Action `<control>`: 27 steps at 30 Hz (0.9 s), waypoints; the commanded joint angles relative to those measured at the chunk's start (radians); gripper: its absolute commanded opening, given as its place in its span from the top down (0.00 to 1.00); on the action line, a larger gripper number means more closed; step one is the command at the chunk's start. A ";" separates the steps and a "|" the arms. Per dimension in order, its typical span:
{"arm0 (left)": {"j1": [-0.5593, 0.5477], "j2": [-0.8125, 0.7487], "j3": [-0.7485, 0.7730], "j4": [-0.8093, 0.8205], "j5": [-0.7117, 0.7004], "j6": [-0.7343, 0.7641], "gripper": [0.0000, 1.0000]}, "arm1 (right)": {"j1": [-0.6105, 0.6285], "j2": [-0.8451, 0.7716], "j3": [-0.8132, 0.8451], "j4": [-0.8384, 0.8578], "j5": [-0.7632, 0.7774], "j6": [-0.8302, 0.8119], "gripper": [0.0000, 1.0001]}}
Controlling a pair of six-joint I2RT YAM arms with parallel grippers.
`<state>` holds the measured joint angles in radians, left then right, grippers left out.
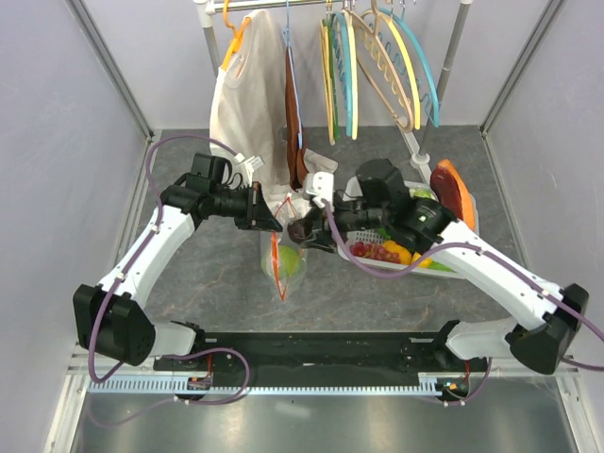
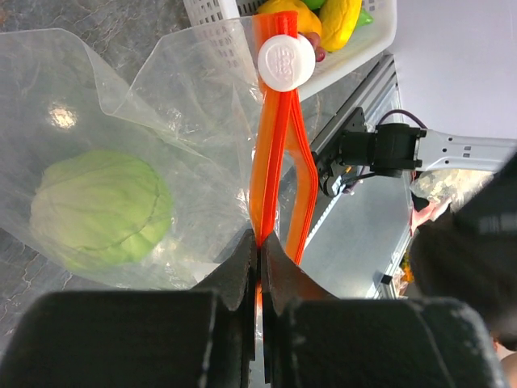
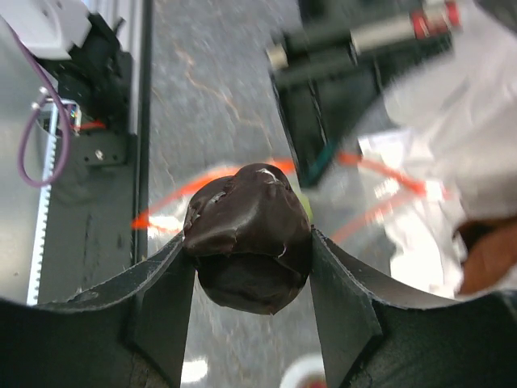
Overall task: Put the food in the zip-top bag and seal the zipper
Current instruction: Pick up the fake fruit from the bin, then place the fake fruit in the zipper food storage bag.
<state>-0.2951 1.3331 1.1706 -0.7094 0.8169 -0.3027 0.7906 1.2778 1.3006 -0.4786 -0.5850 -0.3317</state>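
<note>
The clear zip-top bag (image 1: 281,269) hangs from my left gripper (image 1: 276,223), which is shut on the orange-red zipper (image 2: 271,162) near one end. A white round slider (image 2: 284,62) sits at the strip's far end, and the two halves of the strip stand apart. Inside the bag (image 2: 186,121) lies a round pale-green piece of food (image 2: 101,210). My right gripper (image 1: 302,230) is right beside the left one, above the bag's mouth. In the right wrist view that gripper (image 3: 249,240) is shut on a glossy dark-brown piece of food (image 3: 242,210), with the blurred orange zipper (image 3: 174,198) below it.
A white slotted basket (image 1: 472,222) at the right holds red, yellow, green and orange toy food (image 1: 389,251). A clothes rail at the back carries a white garment (image 1: 247,104) and coloured hangers (image 1: 377,57). Grey walls close in both sides.
</note>
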 commanded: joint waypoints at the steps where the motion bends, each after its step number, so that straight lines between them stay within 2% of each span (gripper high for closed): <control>1: -0.001 0.006 0.003 -0.013 0.010 -0.018 0.98 | 0.073 0.087 0.084 0.084 0.008 0.023 0.50; 10: 0.011 -0.017 0.001 -0.015 0.050 -0.023 0.98 | 0.081 0.173 -0.046 0.121 0.117 -0.096 0.50; 16: 0.010 -0.028 -0.003 -0.016 0.070 -0.021 0.98 | 0.075 0.215 -0.032 0.080 0.258 -0.119 0.49; 17: 0.010 -0.029 -0.005 -0.015 0.068 -0.022 0.98 | 0.073 0.225 -0.017 0.062 0.275 -0.101 0.46; 21: 0.011 -0.029 -0.008 -0.015 0.067 -0.019 0.98 | 0.075 0.238 0.034 -0.003 0.313 -0.043 0.15; 23: 0.010 -0.028 -0.003 -0.015 0.062 -0.016 0.98 | 0.075 0.201 0.029 0.003 0.289 -0.035 0.05; 24: 0.011 -0.026 -0.002 -0.015 0.056 -0.010 0.98 | 0.075 0.187 0.031 0.002 0.280 -0.033 0.02; 27: 0.013 -0.022 -0.006 -0.015 0.053 -0.009 0.98 | 0.073 0.109 0.020 -0.015 0.251 -0.044 0.03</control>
<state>-0.2874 1.3319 1.1706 -0.7128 0.8482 -0.3031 0.8665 1.4952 1.2804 -0.4732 -0.3126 -0.3851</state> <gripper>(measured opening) 0.033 0.978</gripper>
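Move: The right gripper already holds the dark fake fruit. The bag's open orange mouth lies about 4 cm ahead of this hand, 4 cm to its left and 12 cm below. The cabbage in the bag is roughly 8 cm ahead, 6 cm left and 20 cm down; the grapes in the bin are about 13 cm ahead, 21 cm right and 20 cm down. For the left gripper, still pinching the rim, the mouth's middle is some 5 cm right, level fore and aft, and a centimetre down. Carry the fruit with the right gripper the last 4 cm left, then sink about 10 cm to the bag's mouth, easing some 4 cm forward and a little back to the right while the fingers tip about 15 degrees further down. At the bottom, spread the fingers wide and let the fruit go. Keep the left gripper still, pinching the rim to hold the mouth open. ##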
